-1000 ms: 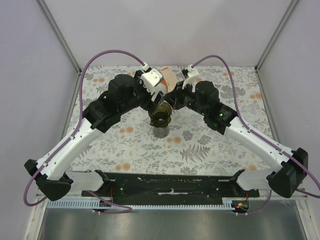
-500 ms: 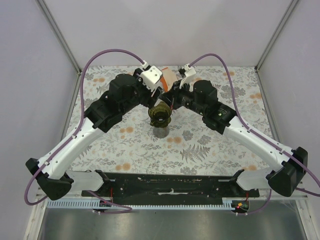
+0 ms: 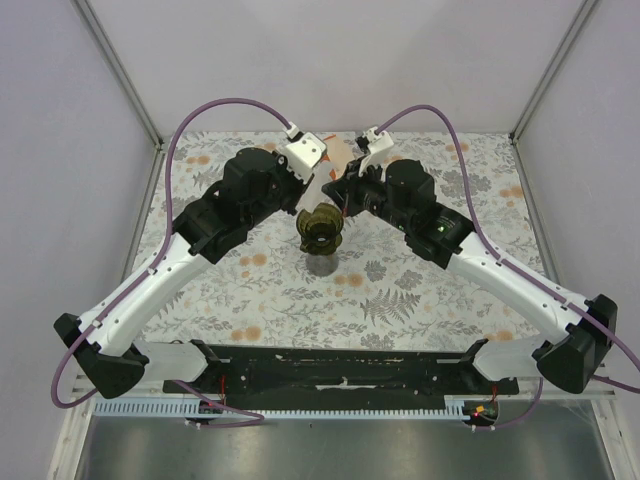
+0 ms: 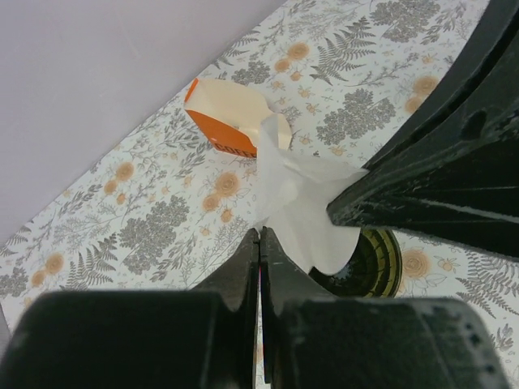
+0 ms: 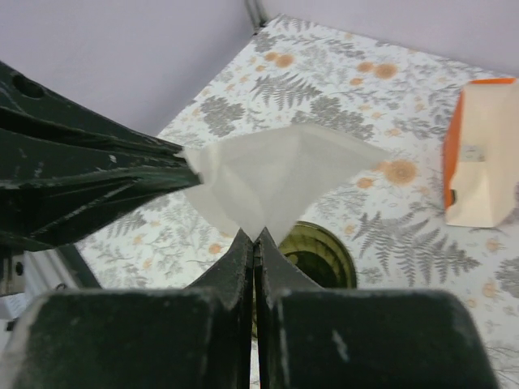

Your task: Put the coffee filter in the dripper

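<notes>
The coffee filter [image 4: 300, 203], a thin white paper cone, hangs stretched between both grippers just above the dripper [image 3: 321, 228]. My left gripper [image 4: 259, 233] is shut on one edge of the coffee filter [image 5: 276, 174]. My right gripper [image 5: 256, 235] is shut on the opposite edge, and its dark fingers [image 4: 422, 190] show in the left wrist view. The dripper [image 4: 373, 263] is a dark green ribbed funnel on a grey cup, and part of its mouth [image 5: 320, 255] is covered by the paper. From above, the left gripper [image 3: 304, 180] and the right gripper [image 3: 341, 190] meet behind the dripper.
An orange-and-cream wedge-shaped pack [image 3: 340, 152] lies on the floral tablecloth [image 3: 420, 300] behind the grippers, seen also as the pack [image 4: 231, 121] and the pack [image 5: 478, 158]. Grey walls close the back and sides. Purple cables arch over both arms.
My left gripper has gone from open to shut, now pinching the filter's edge. My left wrist has moved a little level, and my right wrist has risen a little.
</notes>
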`<control>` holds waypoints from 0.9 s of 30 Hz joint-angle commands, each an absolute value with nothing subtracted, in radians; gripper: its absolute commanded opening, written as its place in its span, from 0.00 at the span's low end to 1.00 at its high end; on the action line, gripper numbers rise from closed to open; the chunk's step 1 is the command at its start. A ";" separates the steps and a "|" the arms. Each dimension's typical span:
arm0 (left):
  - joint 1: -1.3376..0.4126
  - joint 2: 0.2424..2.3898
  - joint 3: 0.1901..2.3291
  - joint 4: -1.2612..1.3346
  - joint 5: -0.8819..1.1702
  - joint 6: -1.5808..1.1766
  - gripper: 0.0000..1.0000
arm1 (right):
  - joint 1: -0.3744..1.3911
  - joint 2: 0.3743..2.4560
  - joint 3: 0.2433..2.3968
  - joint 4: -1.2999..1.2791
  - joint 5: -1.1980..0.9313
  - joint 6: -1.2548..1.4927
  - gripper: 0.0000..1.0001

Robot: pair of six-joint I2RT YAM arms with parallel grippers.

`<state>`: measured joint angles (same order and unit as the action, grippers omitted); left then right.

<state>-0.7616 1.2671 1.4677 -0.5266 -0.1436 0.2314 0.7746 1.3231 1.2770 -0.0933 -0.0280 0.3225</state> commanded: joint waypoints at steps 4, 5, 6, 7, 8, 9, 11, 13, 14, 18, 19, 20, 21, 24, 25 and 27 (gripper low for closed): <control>-0.752 1.258 1.497 -0.522 -0.261 0.261 0.02 | 0.762 1.261 1.272 -0.120 0.196 0.190 0.00; -0.752 1.258 1.497 -0.525 -0.243 0.262 0.02 | 0.761 1.259 1.270 -0.115 0.198 0.184 0.00; -0.753 1.256 1.497 -0.525 -0.224 0.261 0.02 | 0.762 1.258 1.269 -0.110 0.192 0.181 0.00; -0.753 1.256 1.500 -0.529 -0.216 0.252 0.02 | 0.761 1.259 1.263 -0.094 0.169 0.176 0.00; -0.753 1.259 1.505 -0.534 -0.204 0.241 0.02 | 0.762 1.256 1.255 -0.066 0.138 0.169 0.00; -0.753 1.262 1.508 -0.538 -0.190 0.227 0.02 | 0.762 1.258 1.243 -0.034 0.108 0.169 0.00; -0.753 1.264 1.517 -0.546 -0.154 0.198 0.02 | 0.765 1.261 1.221 0.030 0.077 0.172 0.07; -0.753 1.267 1.531 -0.554 -0.123 0.160 0.02 | 0.767 1.270 1.204 0.078 0.071 0.179 0.19; -0.753 1.269 1.534 -0.560 -0.111 0.144 0.02 | 0.767 1.278 1.200 0.103 0.068 0.183 0.25; -0.753 1.275 1.555 -0.566 -0.069 0.080 0.02 | 0.769 1.310 1.201 0.164 0.043 0.196 0.36; -0.752 1.279 1.563 -0.566 -0.064 0.075 0.02 | 0.769 1.319 1.206 0.169 0.037 0.198 0.38; -0.753 1.281 1.565 -0.566 -0.061 0.071 0.02 | 0.769 1.327 1.210 0.173 0.037 0.201 0.39; -0.753 1.279 1.568 -0.566 -0.066 0.068 0.02 | 0.769 1.334 1.212 0.175 0.040 0.209 0.40; -0.753 1.282 1.572 -0.563 -0.078 0.055 0.02 | 0.769 1.354 1.206 0.186 0.060 0.227 0.45; -0.753 1.282 1.575 -0.560 -0.080 0.048 0.02 | 0.769 1.358 1.203 0.189 0.057 0.235 0.45; -0.753 1.284 1.581 -0.555 -0.077 0.043 0.02 | 0.769 1.367 1.195 0.199 0.052 0.255 0.47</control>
<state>-0.7567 1.2774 1.5341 -0.5747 -0.0940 0.1009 0.7685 1.3514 1.1992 0.1246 0.0532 0.2153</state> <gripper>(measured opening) 0.026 0.455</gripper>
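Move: The filter is pinched between both my hands, above the dripper. From my left hand the dripper lies about 4 cm right, 2 cm ahead and 14 cm below; from my right hand it's some 2 cm left, 2 cm ahead and equally far down. The glass server stands directly beneath the dripper, its middle another 10 cm lower. On the table, the orange bag lies roughly 23 cm beyond the dripper and 3 cm right of it. My left hand keeps its pinch on the filter, giving about 1 cm forward-left, then easing back rightward and up a little. My right hand draws off about 3 cm right and slightly forward, then opens its shut fingers to nearly half while returning forward and left beside the left fingertips, tilting up some 10 degrees. ##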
